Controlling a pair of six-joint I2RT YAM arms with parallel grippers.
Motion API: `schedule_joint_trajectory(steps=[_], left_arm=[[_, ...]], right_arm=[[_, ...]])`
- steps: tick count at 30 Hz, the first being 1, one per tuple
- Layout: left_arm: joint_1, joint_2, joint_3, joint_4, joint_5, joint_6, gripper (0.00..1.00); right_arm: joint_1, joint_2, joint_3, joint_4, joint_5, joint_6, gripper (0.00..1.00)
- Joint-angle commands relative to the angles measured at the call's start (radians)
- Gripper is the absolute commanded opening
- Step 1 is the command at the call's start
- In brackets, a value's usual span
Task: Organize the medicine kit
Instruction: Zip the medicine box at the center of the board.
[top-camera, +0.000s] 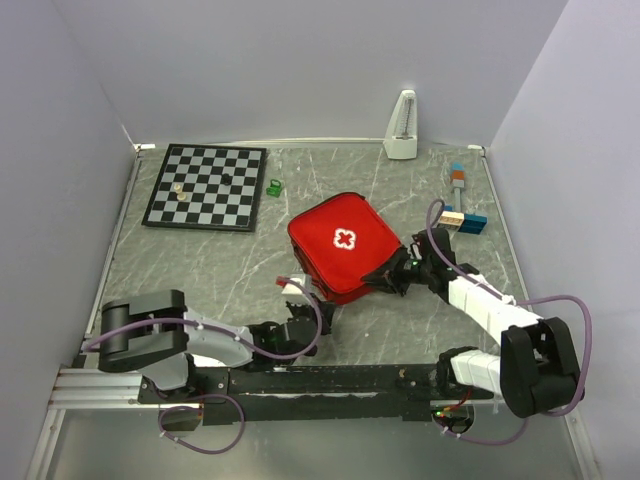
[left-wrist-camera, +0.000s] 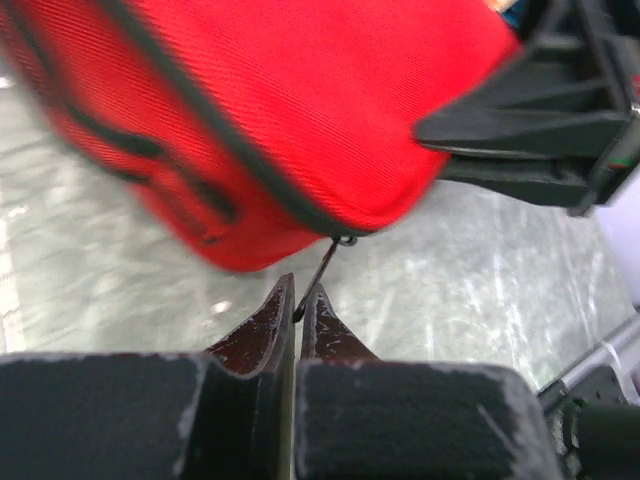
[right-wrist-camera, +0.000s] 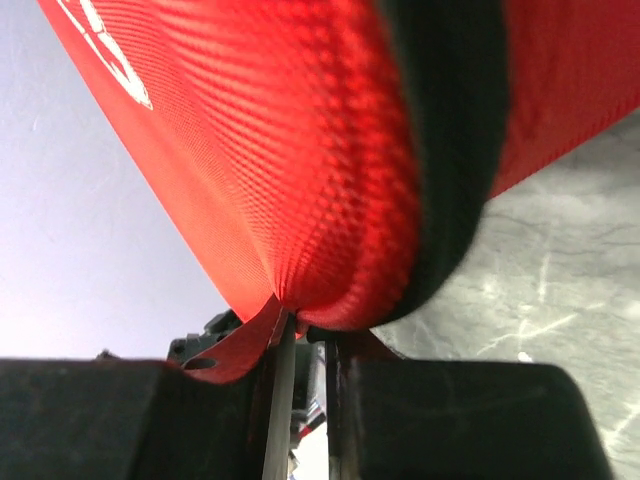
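The medicine kit (top-camera: 340, 243) is a red zipped case with a white cross, lying closed in the middle of the table. My left gripper (top-camera: 308, 298) is at its near left corner. In the left wrist view the left gripper (left-wrist-camera: 298, 292) is shut on the thin black zipper pull (left-wrist-camera: 322, 270) hanging from the kit (left-wrist-camera: 280, 110). My right gripper (top-camera: 395, 275) is at the kit's near right edge. In the right wrist view the right gripper (right-wrist-camera: 308, 335) is nearly shut, with the kit's red fabric edge between its fingers. The red kit is reflected on the left finger.
A black-and-white chessboard (top-camera: 205, 186) with small pieces lies at the back left, a small green thing (top-camera: 272, 186) beside it. A white metronome-shaped object (top-camera: 402, 127) stands at the back wall. Coloured blocks (top-camera: 462, 215) lie at the right. Walls close three sides.
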Motion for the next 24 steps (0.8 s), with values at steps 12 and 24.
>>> schedule_joint_trajectory(steps=[12, 24], left_arm=[[0.041, -0.118, -0.127, -0.457, -0.329, -0.350, 0.01], [0.262, -0.106, -0.106, -0.330, -0.210, -0.209, 0.01]], right_arm=[[-0.087, -0.072, 0.014, -0.115, 0.141, -0.197, 0.00], [-0.092, -0.045, 0.089, -0.222, 0.182, -0.400, 0.00]])
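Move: My left hand already pinches the zipper pull's cord at the medicine box's near corner, the slider some 2 cm ahead and 2 cm right. The middle of the box's left side, where the zip goes next, is roughly 9 cm ahead and 4 cm left, about level; the box's middle is about 14 cm ahead, 4 cm right and slightly lower. From my right hand, holding the near-right edge, that left side is some 5 cm ahead and 15 cm left. I keep my left fingers shut on the pull and draw it left about 4 cm, around the near corner, then forward and left along the box's left side, turning the hand some 20 degrees counter-clockwise. My right hand keeps its pinch on the red fabric, easing back and right a centimetre or two. ##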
